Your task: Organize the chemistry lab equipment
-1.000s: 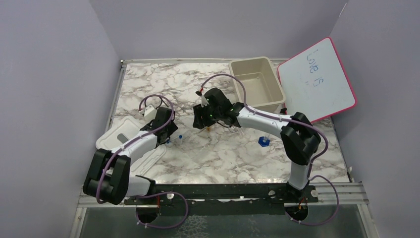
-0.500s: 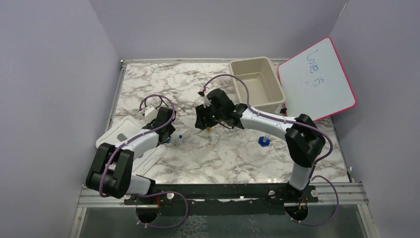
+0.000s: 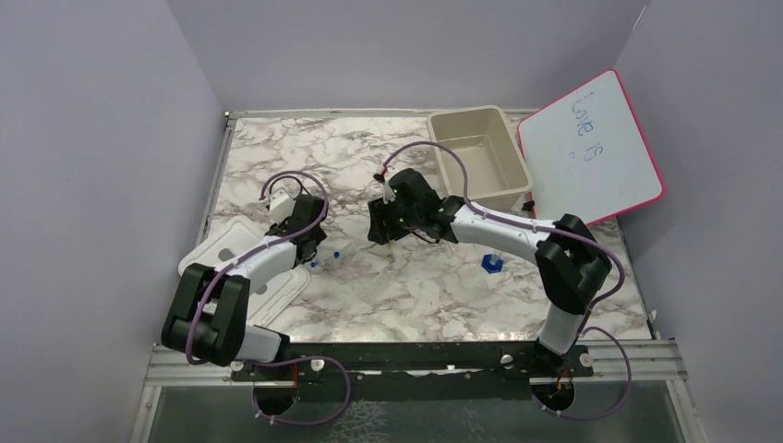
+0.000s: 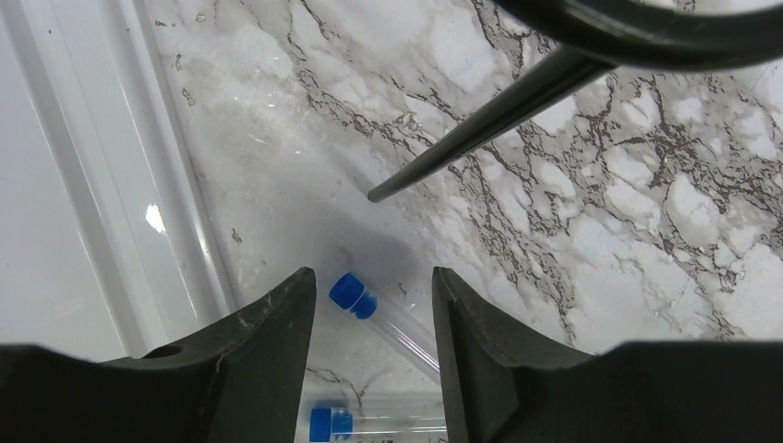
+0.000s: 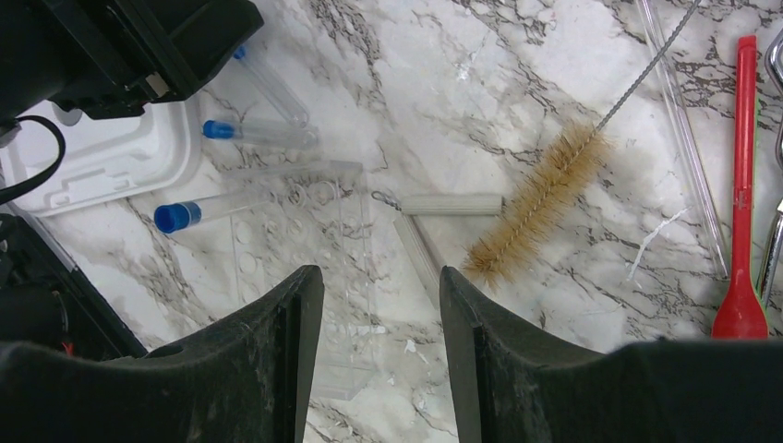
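Note:
My left gripper hangs open low over the marble table, its fingers either side of a clear tube with a blue cap that lies flat. A second capped tube lies nearer the wrist. Beyond them is the black wire ring with its straight stem. My right gripper is open and empty above a clear tube rack. Near it lie the tan-bristled wire brush, the red spatula, the metal wire clamp and a loose capped tube. The blue hexagonal-based piece stands apart.
The white lid lies by the left arm. At the back right stands the beige tub, with the pink-framed whiteboard leaning beside it. Purple walls close in the table on three sides.
The left gripper has narrowed somewhat and shifted slightly toward the back over the tubes. The right gripper has drifted a little to the right.

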Controlling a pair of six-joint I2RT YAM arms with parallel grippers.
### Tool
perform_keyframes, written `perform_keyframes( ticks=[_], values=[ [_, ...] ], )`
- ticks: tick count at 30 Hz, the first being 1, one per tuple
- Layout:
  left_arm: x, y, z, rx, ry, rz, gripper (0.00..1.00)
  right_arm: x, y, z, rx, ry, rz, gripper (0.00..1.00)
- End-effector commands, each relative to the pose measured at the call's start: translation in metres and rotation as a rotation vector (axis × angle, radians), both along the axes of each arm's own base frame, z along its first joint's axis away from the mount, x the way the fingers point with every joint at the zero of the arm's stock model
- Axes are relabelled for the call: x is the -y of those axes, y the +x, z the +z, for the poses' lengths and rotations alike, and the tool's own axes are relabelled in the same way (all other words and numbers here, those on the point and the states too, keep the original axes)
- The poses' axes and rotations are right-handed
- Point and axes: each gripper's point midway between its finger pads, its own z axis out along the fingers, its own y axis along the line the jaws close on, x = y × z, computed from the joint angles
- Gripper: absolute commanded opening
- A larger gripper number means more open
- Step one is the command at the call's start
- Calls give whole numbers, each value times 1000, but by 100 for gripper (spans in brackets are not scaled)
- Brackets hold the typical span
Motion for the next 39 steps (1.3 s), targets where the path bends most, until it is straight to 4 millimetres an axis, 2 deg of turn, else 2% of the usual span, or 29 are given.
perform_keyframes(
  ticks=[1, 10, 20, 25, 31, 39],
  values=[
    [4, 3, 10, 4, -40, 15, 53, 5, 3, 14, 42, 16, -20, 54],
    [13, -13, -4, -58, -120, 40, 53, 9, 0, 13, 49, 13, -20, 54],
    [9, -5, -20, -85, -74, 47, 37, 13, -1, 18, 67, 18, -21, 54],
    [6, -1, -21, -87, -51, 55, 28, 14, -1, 20, 73, 23, -20, 54],
    [2, 11, -4, -39, -15, 55, 19, 14, 1, 23, 88, 20, -21, 54],
    [4, 25, 48, 111, -23, 2, 11, 15, 6, 32, 111, 32, -43, 54]
  ],
)
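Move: The small blue-capped tube lies almost under the left hand, cap between the open fingers, its middle about 2 cm to the right and 2 cm below. A second small tube lies some 4 cm back and 3 cm right, the large-capped tube about 8 cm right and 2 cm back, and the black ring stand's near foot about 5 cm ahead, 1 cm left. From the right hand, the first tube is about 11 cm left, 1 cm back and 9 cm lower. The small tube is pinched just below its blue cap by the left fingers, which close around it. The left hand first eases back and right about 1 cm each while sinking 1 cm, then slides forward some 2 cm towards the ring stand as it closes, and finally rises about 1.5 cm with the grip kept. The open, empty right hand drifts about 1.5 cm right. ##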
